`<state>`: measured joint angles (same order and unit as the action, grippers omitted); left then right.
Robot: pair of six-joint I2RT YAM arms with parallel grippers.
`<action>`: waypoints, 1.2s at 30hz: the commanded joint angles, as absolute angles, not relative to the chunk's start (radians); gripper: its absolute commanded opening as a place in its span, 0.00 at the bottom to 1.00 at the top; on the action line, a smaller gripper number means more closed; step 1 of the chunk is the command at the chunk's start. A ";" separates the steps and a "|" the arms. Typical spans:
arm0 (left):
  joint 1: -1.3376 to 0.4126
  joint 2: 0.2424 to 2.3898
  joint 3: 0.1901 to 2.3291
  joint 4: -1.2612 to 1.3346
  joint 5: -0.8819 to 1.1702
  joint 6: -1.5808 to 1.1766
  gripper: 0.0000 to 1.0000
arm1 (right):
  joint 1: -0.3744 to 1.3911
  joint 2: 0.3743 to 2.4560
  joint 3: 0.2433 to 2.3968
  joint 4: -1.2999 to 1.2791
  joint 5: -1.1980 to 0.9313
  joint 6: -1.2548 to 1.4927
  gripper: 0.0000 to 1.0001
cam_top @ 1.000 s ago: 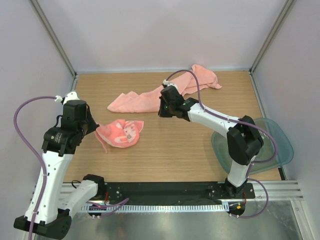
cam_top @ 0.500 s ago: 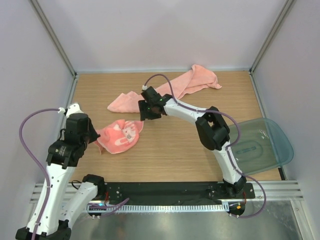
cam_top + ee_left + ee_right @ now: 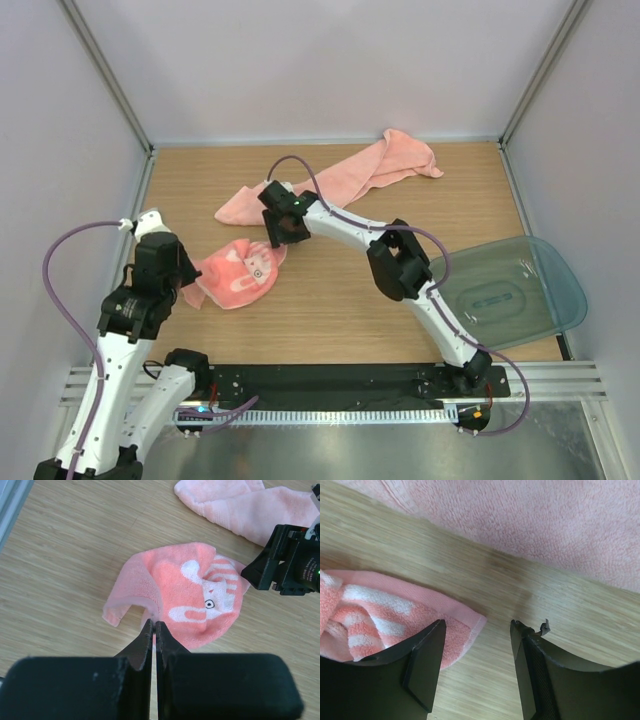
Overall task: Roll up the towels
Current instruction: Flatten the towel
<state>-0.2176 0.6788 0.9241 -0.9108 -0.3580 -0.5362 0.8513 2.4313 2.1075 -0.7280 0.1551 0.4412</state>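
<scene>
The smaller towel (image 3: 238, 272), salmon with whitish stripes and a printed face, lies bunched left of centre. My left gripper (image 3: 154, 625) is shut, pinching that small towel (image 3: 190, 595) at its near edge. The long plain towel (image 3: 330, 180) stretches from the middle toward the back right. My right gripper (image 3: 283, 232) hovers open at the small towel's far corner. In the right wrist view the right gripper (image 3: 477, 625) has the small towel's corner between its fingers. A striped part of the small towel (image 3: 380, 615) lies under its left finger, and the long towel (image 3: 545, 525) lies just beyond.
A translucent teal-grey tray (image 3: 540, 320) sits at the right edge, partly over the table's rim. Grey walls enclose the table on three sides. The right arm reaches across the middle of the wooden table (image 3: 330, 310).
My right arm has swung left from the long towel's middle to the small towel's far corner, and its jaws have opened. The left arm drew slightly nearer, still shut.
</scene>
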 commanded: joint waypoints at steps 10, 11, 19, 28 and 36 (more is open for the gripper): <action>-0.218 0.650 0.914 -0.844 -0.370 -0.508 0.00 | 0.897 2.517 2.217 -0.831 0.261 0.416 0.42; -0.216 0.647 0.914 -0.842 -0.370 -0.509 0.00 | 0.899 2.528 2.215 -0.834 0.262 0.419 0.39; -0.216 0.660 0.913 -0.842 -0.373 -0.502 0.00 | 0.902 2.537 2.194 -0.830 0.282 0.437 0.15; -0.216 0.673 0.940 -0.851 -0.371 -0.500 0.00 | 0.812 2.275 1.982 -0.785 0.282 0.440 0.01; -0.216 0.725 1.101 -0.905 -0.357 -0.512 0.00 | 0.683 1.734 1.548 -0.762 0.255 0.394 0.01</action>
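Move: The coral towel's free right corner lies right at the right hand's open fingers, within about 1 cm to the left and 1 cm below, on the table. The body of that towel is bunched some 9 cm left and 7 cm back; the middle of the second towel lies about 14 cm ahead and 10 cm to the right. From the left hand, which already holds the other end up in shut fingers, that free corner is about 16 cm ahead, 17 cm right and 19 cm below. The right fingers close on the towel's free corner, pinching it almost in place close to the table, then carry it quickly to the right, about 15 cm away from the left hand, rising some 6 cm on the way. The left hand keeps its pinch and stays nearly still, only lifting about 3 cm at the very end. ##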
